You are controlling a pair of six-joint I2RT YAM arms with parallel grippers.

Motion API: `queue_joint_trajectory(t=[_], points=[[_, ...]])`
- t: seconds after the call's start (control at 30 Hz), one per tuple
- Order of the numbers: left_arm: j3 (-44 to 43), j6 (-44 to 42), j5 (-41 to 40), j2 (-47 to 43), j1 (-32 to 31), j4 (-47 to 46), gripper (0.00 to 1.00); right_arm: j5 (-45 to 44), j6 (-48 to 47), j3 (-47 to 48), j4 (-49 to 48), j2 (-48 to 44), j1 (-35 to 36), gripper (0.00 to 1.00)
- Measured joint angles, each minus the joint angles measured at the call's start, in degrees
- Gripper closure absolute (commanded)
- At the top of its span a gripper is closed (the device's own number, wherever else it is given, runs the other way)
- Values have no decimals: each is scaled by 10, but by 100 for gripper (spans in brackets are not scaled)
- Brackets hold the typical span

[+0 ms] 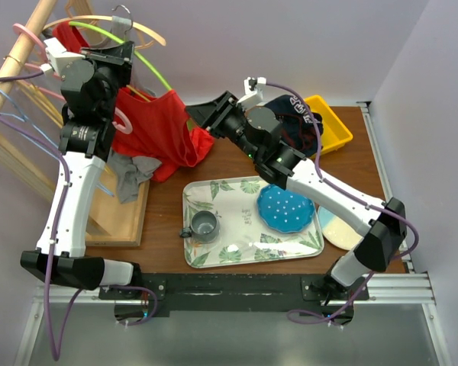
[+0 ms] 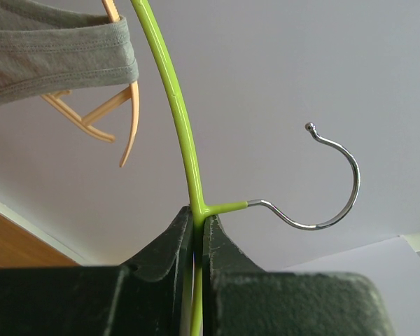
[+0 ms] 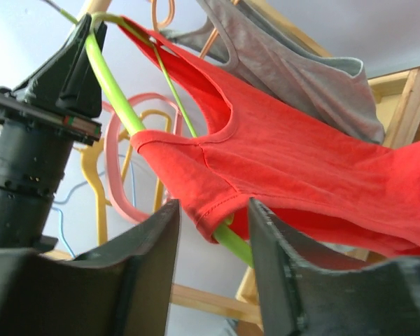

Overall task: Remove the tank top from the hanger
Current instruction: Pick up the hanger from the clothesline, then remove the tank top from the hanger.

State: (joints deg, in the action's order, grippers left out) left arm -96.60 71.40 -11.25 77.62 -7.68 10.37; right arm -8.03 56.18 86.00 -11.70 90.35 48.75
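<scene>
The red tank top (image 1: 160, 126) hangs on a green hanger (image 1: 149, 61) at the back left, its lower part draped down to the table. My left gripper (image 2: 196, 217) is shut on the green hanger (image 2: 178, 112) just below its metal hook (image 2: 336, 203). In the right wrist view the tank top (image 3: 301, 161) has its shoulder hem still over the hanger's green arm (image 3: 115, 91). My right gripper (image 3: 213, 210) stands open around that hem and the green arm, and a gap shows beside the left finger. From above, the right gripper (image 1: 195, 114) sits at the tank top's right edge.
A wooden rack (image 1: 15, 57) at the left carries pink, yellow and wooden hangers and a grey garment (image 3: 287, 63). A leaf-patterned tray (image 1: 214, 191) holds a grey cup (image 1: 204, 225) and a blue plate (image 1: 286, 207). A yellow bin (image 1: 332, 122) stands at the back right.
</scene>
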Motion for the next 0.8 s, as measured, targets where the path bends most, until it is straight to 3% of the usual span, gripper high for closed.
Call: queue_joint_trajectory(t=[0.1, 0.17, 0.27, 0.3, 0.5, 0.8], points=[[4, 0, 1, -1, 0, -4, 100, -3, 20, 0, -10, 6, 0, 74], [6, 0, 1, -2, 0, -5, 100, -5, 30, 0, -16, 9, 0, 74], [7, 0, 1, -2, 0, -5, 100, -6, 42, -1, -23, 10, 0, 98], [7, 0, 1, -2, 0, -5, 100, -6, 44, -2, -25, 10, 0, 100], [8, 1, 3, -2, 0, -6, 100, -20, 35, -33, -45, 3, 0, 100], [19, 1, 11, -4, 0, -4, 100, -45, -23, -231, -95, -71, -5, 100]])
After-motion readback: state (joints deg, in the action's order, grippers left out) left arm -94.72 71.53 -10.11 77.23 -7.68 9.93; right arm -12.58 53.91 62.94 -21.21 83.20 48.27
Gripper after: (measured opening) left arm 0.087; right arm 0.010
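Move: Just past the right fingertips, between the open fingers and about 2 cm farther forward, is the red tank top's near shoulder, draped over the green hanger's end. The hanger's neck, held by the left hand, is roughly 12 cm ahead, 13 cm left and 8 cm above the right hand. The pink hanger's end sits some 16 cm left and 2 cm back. From the left hand the shoulder lies about 12 cm back, 13 cm right and 9 cm below. Closing on the red shoulder, the right fingers pinch the cloth while the hand stays nearly in place, then pull it down about 10 cm, drifting some 4 cm to the right, away from the green hanger's neck. The left fingers keep their grip beside the hook and hold the hanger against the pull. ##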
